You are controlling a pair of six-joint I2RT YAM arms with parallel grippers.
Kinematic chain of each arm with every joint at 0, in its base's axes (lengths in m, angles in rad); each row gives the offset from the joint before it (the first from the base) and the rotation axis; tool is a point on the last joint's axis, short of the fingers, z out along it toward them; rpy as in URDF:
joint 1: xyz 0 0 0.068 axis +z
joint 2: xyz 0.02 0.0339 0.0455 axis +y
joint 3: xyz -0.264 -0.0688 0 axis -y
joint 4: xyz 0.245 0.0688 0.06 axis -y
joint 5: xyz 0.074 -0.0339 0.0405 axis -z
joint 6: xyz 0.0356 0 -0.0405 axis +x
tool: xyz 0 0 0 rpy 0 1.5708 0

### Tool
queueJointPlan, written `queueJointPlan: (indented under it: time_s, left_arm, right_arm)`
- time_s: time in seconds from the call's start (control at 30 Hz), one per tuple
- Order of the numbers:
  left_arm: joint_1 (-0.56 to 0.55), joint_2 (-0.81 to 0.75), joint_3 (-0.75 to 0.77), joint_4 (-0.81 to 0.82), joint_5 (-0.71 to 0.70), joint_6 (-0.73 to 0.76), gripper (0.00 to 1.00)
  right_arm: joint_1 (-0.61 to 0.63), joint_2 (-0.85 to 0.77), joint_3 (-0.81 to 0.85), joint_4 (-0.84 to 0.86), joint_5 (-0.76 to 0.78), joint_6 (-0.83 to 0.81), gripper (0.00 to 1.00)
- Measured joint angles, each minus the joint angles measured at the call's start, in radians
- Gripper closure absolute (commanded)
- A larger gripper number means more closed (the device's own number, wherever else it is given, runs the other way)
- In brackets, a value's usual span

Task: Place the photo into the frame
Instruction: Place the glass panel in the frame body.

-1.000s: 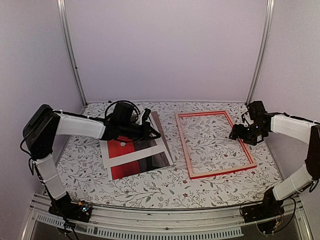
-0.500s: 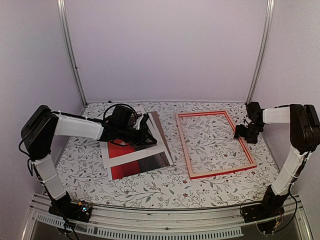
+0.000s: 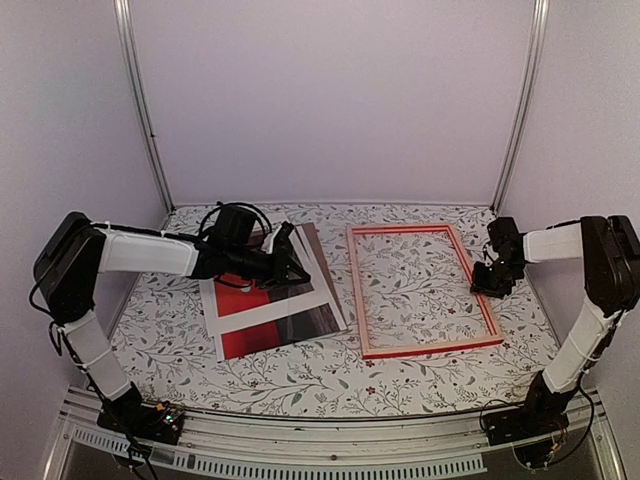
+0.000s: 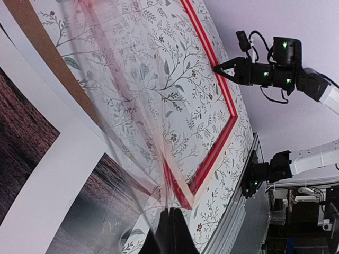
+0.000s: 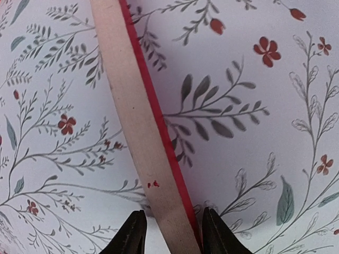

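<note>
The frame (image 3: pixel 357 290) lies flat right of centre with its pale wood back up and red edges showing. My right gripper (image 3: pixel 488 282) is down at the frame's right rail (image 5: pixel 132 106). In the right wrist view my right gripper (image 5: pixel 174 211) hugs that rail, one fingertip (image 5: pixel 212 227) against its red edge. The photo (image 3: pixel 305 322), red and dark brown, lies at the left under a white mat (image 3: pixel 270 310). My left gripper (image 3: pixel 292 264) hovers over the mat's right side. In the left wrist view my left gripper (image 4: pixel 169 211) is shut on the edge of a clear sheet (image 4: pixel 132 106).
A brown backing board (image 3: pixel 318 252) pokes out along the right side of the mat. The floral tablecloth (image 3: pixel 300 375) covers the table. Metal uprights (image 3: pixel 140 110) stand at the back corners, and the right side wall is close behind my right arm.
My right gripper has dropped onto the frame's right rail and narrowed around it. The frame has slid and turned a little to the left. My left gripper has barely shifted.
</note>
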Motion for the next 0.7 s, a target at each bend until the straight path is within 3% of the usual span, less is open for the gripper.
queueJointPlan:
  time_s: [0.27,0.53,0.7]
  left_arm:
    - [0.01,-0.064,-0.06,0.028,0.064,-0.058,1.0]
    - [0.008,-0.071,-0.063,0.099,0.1,-0.135,1.0]
    - [-0.017,-0.046,-0.04,0.171,0.116,-0.197,1.0]
  right_arm:
    - [0.175,-0.11,-0.125,0.013,0.012,0.092,0.64]
    - [0.22,-0.2,-0.188,-0.009,0.021,0.185,0.3]
    - [0.215,-0.243,-0.158,-0.042,0.027,0.185,0.24]
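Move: The left hand, holding the glass panel, has the frame's middle about 32 cm to its right and 6 cm ahead, some 11 cm below. The mat and the photo under it lie roughly 13 cm to this hand's left and 5 cm farther out, about 12 cm down. The right hand already has the frame's right rail between its fingers, at table height; the frame's middle is about 18 cm to its left and 1 cm ahead. Back and left along the table the right hand drags the frame by its right rail, about 6 cm each way and towards the photo stack, then spreads its fingers to let the rail go and rises a couple of centimetres. Meanwhile the left hand keeps its pinch on the glass panel, rising some 4 cm while easing slightly back, then right towards the frame, its fingertips tipping up about 10 degrees. ##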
